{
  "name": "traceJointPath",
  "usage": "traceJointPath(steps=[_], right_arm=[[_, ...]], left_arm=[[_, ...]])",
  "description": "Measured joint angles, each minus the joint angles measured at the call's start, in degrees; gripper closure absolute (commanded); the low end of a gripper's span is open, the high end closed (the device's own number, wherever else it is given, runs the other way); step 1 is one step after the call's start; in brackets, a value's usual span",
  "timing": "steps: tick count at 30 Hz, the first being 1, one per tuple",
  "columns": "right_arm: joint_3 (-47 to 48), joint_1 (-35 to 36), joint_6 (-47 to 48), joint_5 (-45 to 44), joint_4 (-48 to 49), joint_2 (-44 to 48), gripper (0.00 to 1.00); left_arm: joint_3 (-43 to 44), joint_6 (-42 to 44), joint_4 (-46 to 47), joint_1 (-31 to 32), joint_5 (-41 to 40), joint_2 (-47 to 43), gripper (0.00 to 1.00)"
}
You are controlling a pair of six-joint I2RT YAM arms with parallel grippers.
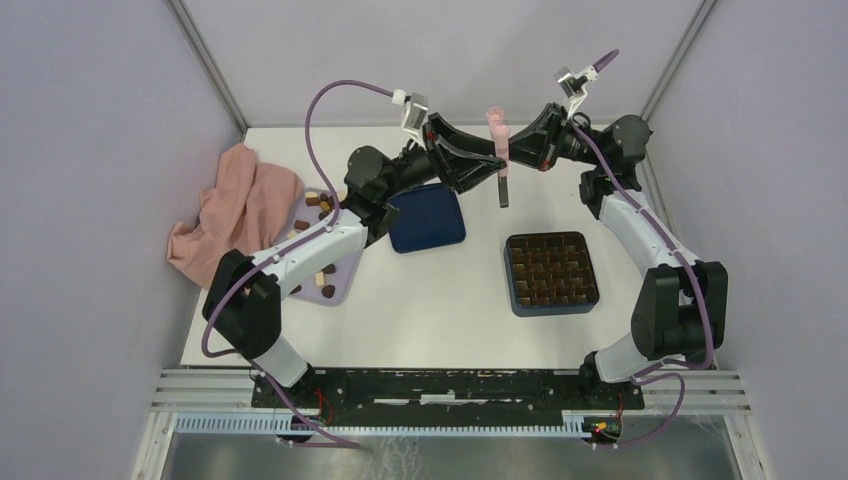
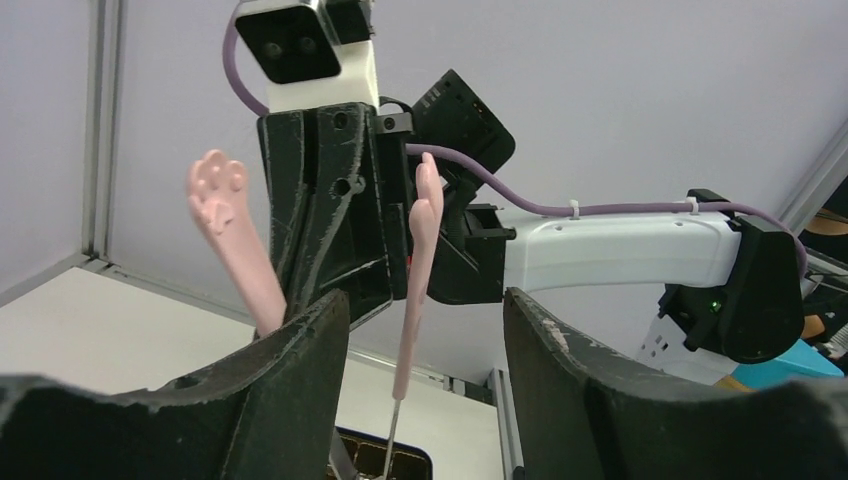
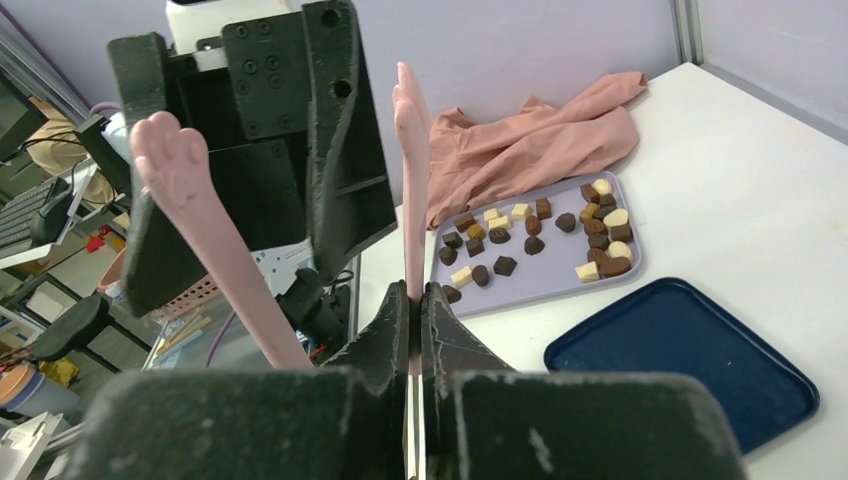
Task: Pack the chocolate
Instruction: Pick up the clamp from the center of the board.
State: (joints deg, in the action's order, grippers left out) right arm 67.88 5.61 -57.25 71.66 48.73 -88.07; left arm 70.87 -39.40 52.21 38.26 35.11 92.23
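The chocolate [image 3: 530,235], small dark, brown and cream pieces, lies on the lilac tray [image 3: 560,285] at the table's left [image 1: 318,205]. High above the back of the table, my right gripper [image 3: 415,295] is shut on one arm of pink tongs [image 3: 410,170] with paw-shaped tips. The tongs' other arm [image 3: 195,210] splays off to the side. My left gripper [image 2: 425,300] faces the right one and is open. Its fingers stand on either side of the splayed tong arm [image 2: 420,230] without touching it. In the top view the two grippers meet at the tongs [image 1: 497,125].
A dark blue box [image 1: 551,272] with brown grid compartments sits right of centre. Its flat blue lid [image 1: 427,220] lies beside the lilac tray [image 1: 335,285]. A pink cloth [image 1: 240,205] is bunched at the left wall. Walls close in the table at the back and sides.
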Motion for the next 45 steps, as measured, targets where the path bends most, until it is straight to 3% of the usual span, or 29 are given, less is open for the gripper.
traceJointPath(steps=[8,9,12,13,31,33,35,37,41,44,45], right_arm=[[0.0,0.4,6.6,-0.1,-8.6,0.1,1.0],[0.1,0.6,7.6,-0.2,-10.2,0.1,1.0],[0.2,0.7,9.5,-0.1,-13.0,0.3,1.0],[0.3,0.7,10.0,-0.1,-13.6,0.4,1.0],[-2.1,1.0,10.3,-2.4,-25.7,1.2,1.0],[-2.2,1.0,9.5,-1.9,-24.9,1.2,0.8],[-2.6,1.0,7.3,-1.0,-20.9,1.0,0.52],[-2.7,1.0,4.9,-0.5,-16.0,0.9,0.33],[-2.3,0.0,5.3,0.4,-9.7,1.2,0.16],[-2.3,-1.2,11.4,1.0,-11.4,3.1,0.02],[-2.2,-1.6,15.4,1.2,-13.7,4.4,0.02]], left_arm=[[2.5,4.5,-5.9,2.1,0.1,0.5,0.55],[3.4,5.4,-7.1,2.4,0.0,0.7,0.6],[4.9,7.6,-9.9,3.0,0.0,1.0,0.94],[5.0,8.2,-10.3,3.0,0.0,1.0,0.98],[4.9,9.6,-10.2,3.3,6.1,1.2,0.98],[4.1,9.6,-10.0,3.3,5.6,1.1,0.98],[2.8,9.1,-8.5,3.0,4.4,0.7,0.98],[1.0,6.5,-5.7,1.6,3.8,0.0,0.98],[-4.2,-3.1,5.7,-2.8,3.4,-1.1,0.98],[-5.9,-7.1,10.7,-5.9,2.8,-1.1,0.98],[-6.0,-7.7,11.3,-6.8,2.6,-1.1,0.98]])
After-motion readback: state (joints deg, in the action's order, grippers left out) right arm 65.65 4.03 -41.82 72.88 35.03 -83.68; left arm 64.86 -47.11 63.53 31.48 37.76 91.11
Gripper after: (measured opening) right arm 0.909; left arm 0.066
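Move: The clamp hangs upright in the right hand's closed fingers, which pinch its forward handle; its middle is about 2 cm back, 1 cm left and 3 cm below that hand. From the open left hand it is some 3 cm to the right, 1 cm ahead and 4 cm below. The blue tray lies roughly 18 cm ahead, 9 cm left of the left hand, the chocolate box about 4 cm ahead and 21 cm right, both almost 40 cm below. The left fingers shut on the clamp's rear handle after easing about 2.5 cm right, while the right hand still pinches the forward one. Keeping its hold, the right hand sinks some 5 cm, rolling about 15 degrees, then opens wide, letting go and rising again; the left, after drifting slightly back, carries the clamp about 7 cm left and a little forward, away from it. ##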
